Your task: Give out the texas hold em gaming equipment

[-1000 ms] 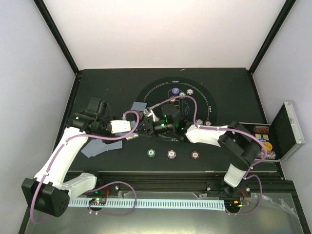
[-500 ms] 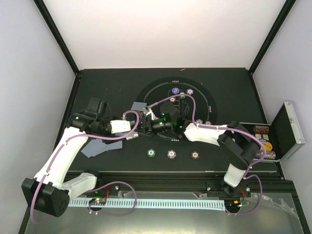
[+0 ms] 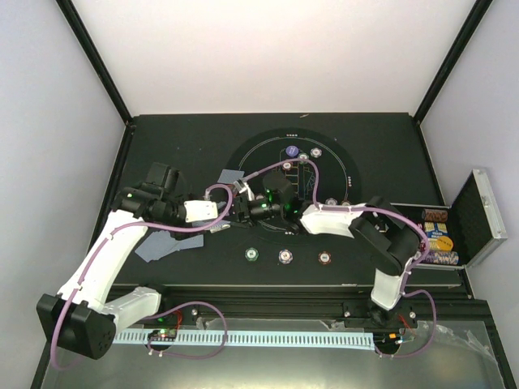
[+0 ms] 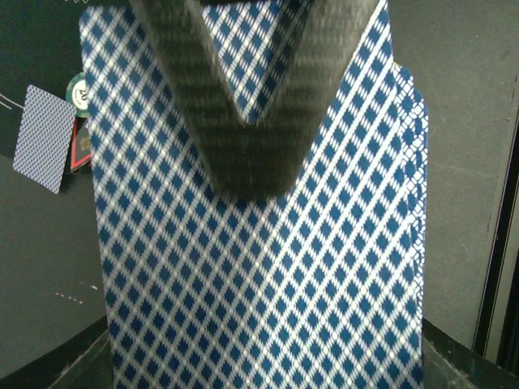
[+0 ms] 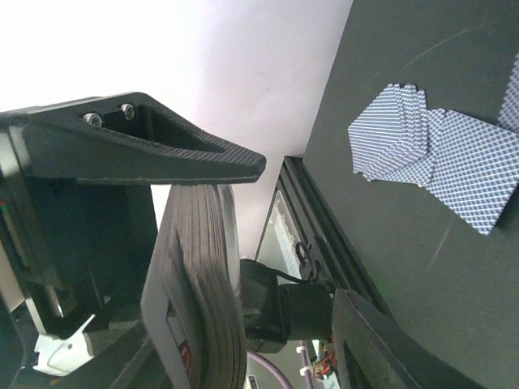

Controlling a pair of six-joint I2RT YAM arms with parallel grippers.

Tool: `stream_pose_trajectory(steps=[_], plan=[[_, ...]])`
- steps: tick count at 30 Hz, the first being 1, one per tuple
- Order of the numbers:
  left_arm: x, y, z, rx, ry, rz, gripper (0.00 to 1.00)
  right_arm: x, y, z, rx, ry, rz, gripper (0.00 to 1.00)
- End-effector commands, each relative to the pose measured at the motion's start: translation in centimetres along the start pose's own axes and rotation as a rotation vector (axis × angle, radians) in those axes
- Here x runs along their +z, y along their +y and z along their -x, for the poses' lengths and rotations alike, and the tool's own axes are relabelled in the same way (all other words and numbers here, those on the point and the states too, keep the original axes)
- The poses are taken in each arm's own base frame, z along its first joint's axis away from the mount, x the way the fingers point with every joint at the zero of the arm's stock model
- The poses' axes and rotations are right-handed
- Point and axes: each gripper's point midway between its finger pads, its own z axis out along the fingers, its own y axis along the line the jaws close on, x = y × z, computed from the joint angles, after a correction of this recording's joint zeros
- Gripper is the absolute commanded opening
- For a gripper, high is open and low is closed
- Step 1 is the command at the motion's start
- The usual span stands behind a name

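My left gripper [image 3: 228, 213] is shut on a thick deck of blue-diamond-backed playing cards [image 4: 259, 267], which fills the left wrist view under one carbon finger [image 4: 251, 121]. My right gripper [image 3: 245, 207] meets it nose to nose over the table's middle. Seen edge-on, the deck [image 5: 201, 300] stands between the right gripper's [image 5: 253, 334] open jaws, with a clear gap to the lower right finger [image 5: 381, 348]. Dealt cards [image 3: 166, 245] lie at the left, and a single card [image 3: 229, 176] lies beyond the grippers. Green [image 3: 252, 254], purple-white [image 3: 285, 256] and red-brown [image 3: 324, 258] chips sit in a front row.
A blue button [image 3: 292, 151] and small chips [image 3: 315, 151] lie inside the printed circle at the back. The open silver case [image 3: 480, 217] with chip stacks stands at the right edge. A fanned card pile [image 5: 422, 146] lies near the table's rail [image 5: 324, 219].
The right arm has slid its gripper a little to the left, closer onto the deck, and its elbow has swung. The left arm has held still with the deck.
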Motion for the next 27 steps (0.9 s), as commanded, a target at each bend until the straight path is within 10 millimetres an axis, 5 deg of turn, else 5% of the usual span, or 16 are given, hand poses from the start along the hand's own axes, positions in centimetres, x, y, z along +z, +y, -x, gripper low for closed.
stream_pose_trajectory(steps=[1, 18, 27], plan=[[-1.3, 1.0, 1.6, 0.029, -0.046, 0.034, 0.02, -2.3, -2.7, 0.2, 0.04, -0.035, -0.077, 0.47], [-1.0, 1.0, 1.4, 0.025, -0.041, 0.033, 0.02, -4.4, 0.4, 0.6, -0.033, -0.084, -0.081, 0.17], [-0.8, 1.1, 1.1, 0.023, -0.03, 0.034, 0.01, -8.3, 0.7, 2.5, -0.038, -0.155, -0.073, 0.01]])
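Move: The top card of the deck held in the left hand is right at the right hand, its middle about 3 cm to the left and level, with one finger already over its patterned back. On the table some 16 cm lower lie a single dealt card, about 14 cm ahead and 4 cm left; a green chip, 12 cm straight ahead; and the card box, about 7 cm left and level. From the left hand the top card's middle is about 4 cm right and 1 cm lower. The right hand's fingers, about half open around the deck's free end, close until nearly shut and pinch the top card, drawing it off the deck to the right, about 6 cm, slowly at first and faster towards the end, when the hand also rises and goes forward some 2 cm. The left hand stays in place and keeps its grip on the deck by the sides. ##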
